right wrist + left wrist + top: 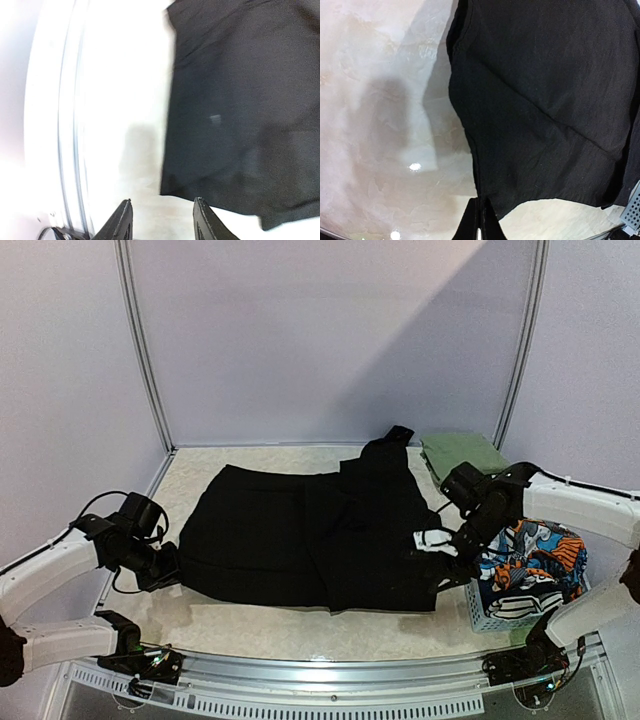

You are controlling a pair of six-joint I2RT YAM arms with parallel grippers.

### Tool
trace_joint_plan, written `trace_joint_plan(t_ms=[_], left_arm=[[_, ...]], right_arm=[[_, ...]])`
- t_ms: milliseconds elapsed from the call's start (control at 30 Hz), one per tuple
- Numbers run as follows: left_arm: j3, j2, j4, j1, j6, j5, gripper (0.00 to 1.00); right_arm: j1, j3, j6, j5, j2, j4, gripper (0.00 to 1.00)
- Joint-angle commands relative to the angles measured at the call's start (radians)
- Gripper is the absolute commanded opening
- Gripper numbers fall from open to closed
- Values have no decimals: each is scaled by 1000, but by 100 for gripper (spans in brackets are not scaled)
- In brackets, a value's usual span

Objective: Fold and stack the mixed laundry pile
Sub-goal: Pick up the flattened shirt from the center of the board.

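The large black garment of the mixed laundry pile lies spread across the middle of the table. My left gripper is at its left edge, shut on the hem of the black garment; in the left wrist view the left gripper pinches that hem between closed fingers. My right gripper is at the garment's right side. In the right wrist view the right gripper stands open over bare table, just short of a corner of the black garment, with nothing between its fingers.
A pale blue lattice basket stands at the right front and holds an orange-blue cartoon-print garment and a black-and-white piece. A folded olive-green cloth lies at the back right. The basket's corner shows in the left wrist view.
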Motion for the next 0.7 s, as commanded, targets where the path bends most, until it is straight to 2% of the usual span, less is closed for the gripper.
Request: trace_joint_plan(t_ms=[0,333,533,667], left_arm=[[9,6,-8,6,5,10,0],[12,27,-4,6,15,2,0],[12,28,-4,6,16,5,0],[13,31,-2,6,18,5,0]], right_arm=[[83,-76,-117,127,32,32,41],[184,-160,-129,231,65,132,40],[189,-209,-96,346,88,255,45],[189,-210,-83,340,93,270,45]])
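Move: The right hand, open and empty, hovers over the black shirt's near right corner, which lies about 3 cm back, level sideways and some 11 cm below. The laundry basket stands about 18 cm to the hand's right and 2 cm ahead, some 8 cm lower; the green folded stack is roughly 35 cm ahead, 13 cm right and 9 cm below. From the left hand, that corner lies some 51 cm right, 4 cm back and 6 cm lower. The half-open right hand sinks about 8 cm towards the shirt's near right corner, its fingers swinging nearly upright. ##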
